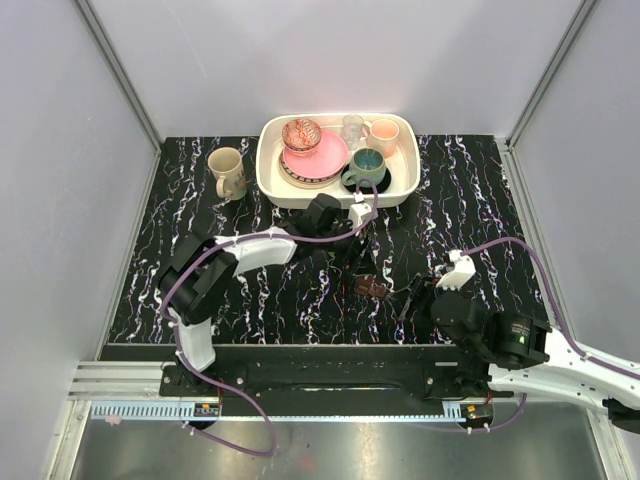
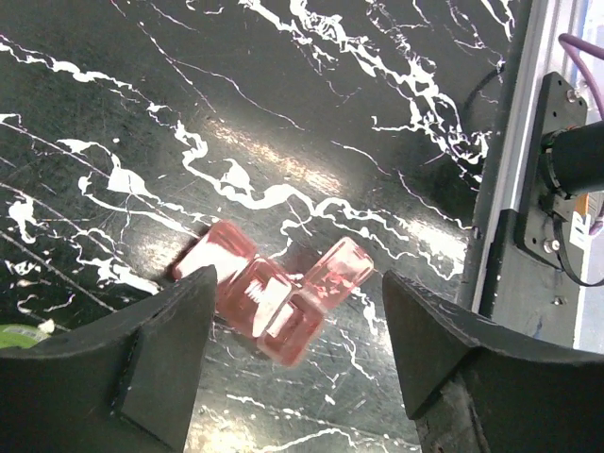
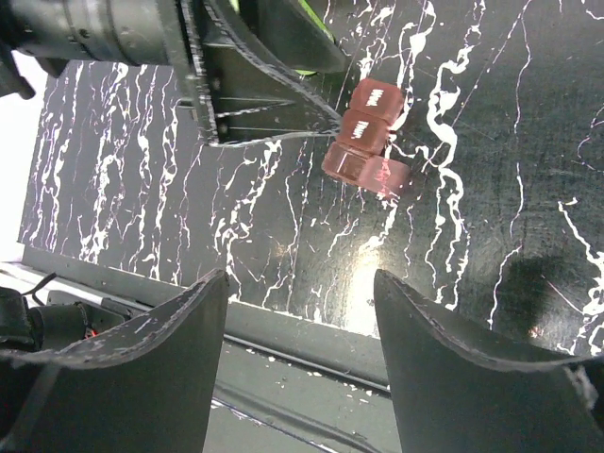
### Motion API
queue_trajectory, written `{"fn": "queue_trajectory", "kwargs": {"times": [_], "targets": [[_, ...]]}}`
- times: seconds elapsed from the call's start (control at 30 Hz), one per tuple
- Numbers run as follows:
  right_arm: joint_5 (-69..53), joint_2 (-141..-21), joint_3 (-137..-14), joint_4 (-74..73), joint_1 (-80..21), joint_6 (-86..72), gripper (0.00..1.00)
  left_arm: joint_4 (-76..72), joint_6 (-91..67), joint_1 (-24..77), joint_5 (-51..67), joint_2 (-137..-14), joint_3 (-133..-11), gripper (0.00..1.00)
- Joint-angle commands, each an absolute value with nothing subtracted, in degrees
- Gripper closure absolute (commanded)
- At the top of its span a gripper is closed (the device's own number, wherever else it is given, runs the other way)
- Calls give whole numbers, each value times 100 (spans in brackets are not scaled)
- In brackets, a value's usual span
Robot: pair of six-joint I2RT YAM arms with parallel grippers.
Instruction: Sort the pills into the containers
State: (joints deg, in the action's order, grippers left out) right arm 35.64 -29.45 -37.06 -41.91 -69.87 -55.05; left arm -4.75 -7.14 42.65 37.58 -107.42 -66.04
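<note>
The containers are one small reddish-brown pill case (image 1: 371,288) lying on the black marbled table, at front centre. In the left wrist view the case (image 2: 274,293) lies flat between and just beyond my left gripper's (image 2: 297,349) fingertips, one lid raised, touched by neither finger. That gripper (image 1: 358,262) is open and holds nothing. My right gripper (image 3: 302,321) is open and empty, hanging near the table's front edge with the case (image 3: 368,142) well beyond it. In the top view the right gripper (image 1: 412,296) sits just right of the case. I cannot make out any pills.
A white tray (image 1: 263,165) of bowls and cups stands at the back centre, with a beige mug (image 1: 227,172) to its left. A metal rail (image 2: 505,189) runs along the table's front edge. Something green (image 2: 19,335) shows at the left wrist view's edge.
</note>
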Motion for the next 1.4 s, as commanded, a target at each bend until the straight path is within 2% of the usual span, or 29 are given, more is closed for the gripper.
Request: {"fn": "queue_trajectory", "kwargs": {"times": [0.0,0.07,0.17,0.33,0.4,0.5,0.6,0.7,0.77,0.87,1.0,1.37], "targets": [[3972,-2892,-3946,-4245,-6996,-5362,31,-422,-747,4254,3604,-10004,-6495,25],[4060,-2883,-3990,-4280,-6996,-5344,30,-431,-799,4254,3604,-9836,-6364,24],[4210,-2839,-4034,-4280,-6996,-5309,22,-448,-958,4271,3612,-9423,-6153,24],[4561,-3004,-4226,-4254,-7005,-5081,1,-457,-1642,4280,3200,-8194,-5469,23],[4597,-3286,-4402,-4237,-6987,-4792,0,-422,-1993,4271,2763,-7476,-5178,19],[4536,-4390,-4999,-4158,-6987,-4290,0,-369,-2432,4254,1964,-6561,-4519,1],[4264,-5130,-5386,-3816,-6760,-3684,0,-20,-2793,4132,1051,-5804,-4009,1],[2924,-6192,-5905,-3455,-5769,-3314,0,403,-3118,3834,547,-5301,-3613,1],[2402,-6546,-5994,-3078,-4971,-3139,0,466,-3251,3640,606,-5064,-3332,1],[1715,-7363,-6353,-2734,-4467,-2823,0,606,-3480,3245,694,-4870,-3059,1],[1477,-8540,-7187,-2707,-4342,-2505,0,721,-3875,2901,685,-4597,-2743,1],[1292,-9878,-8112,-2637,-4254,-2399,0,1063,-3894,2540,1169,-4526,-2760,5]]}}
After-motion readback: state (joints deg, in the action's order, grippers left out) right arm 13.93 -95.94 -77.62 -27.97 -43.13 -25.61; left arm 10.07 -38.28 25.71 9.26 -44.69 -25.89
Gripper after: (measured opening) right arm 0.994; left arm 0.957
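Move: The green pill bottle stands roughly 21 cm ahead of the right hand, 14 cm to its left and 12 cm below it. From the same hand the open pill organizer lies about 12 cm ahead, 8 cm left and 14 cm below. The left hand is just over the organizer, which is some 2 cm back, 3 cm right and 5 cm below it; from the left hand the bottle is about 7 cm ahead, 5 cm left and 4 cm lower. Lift the left gripper off the organizer by about 12 cm and swing it some 23 cm left, away from the bottle, sinking again late, turning about 55 degrees counter-clockwise and opening wide. As it clears, raise the right gripper slightly, then reach 20 cm forward and 12 cm left to the bottle, sinking, left side rolled down, fingers opened wide. ##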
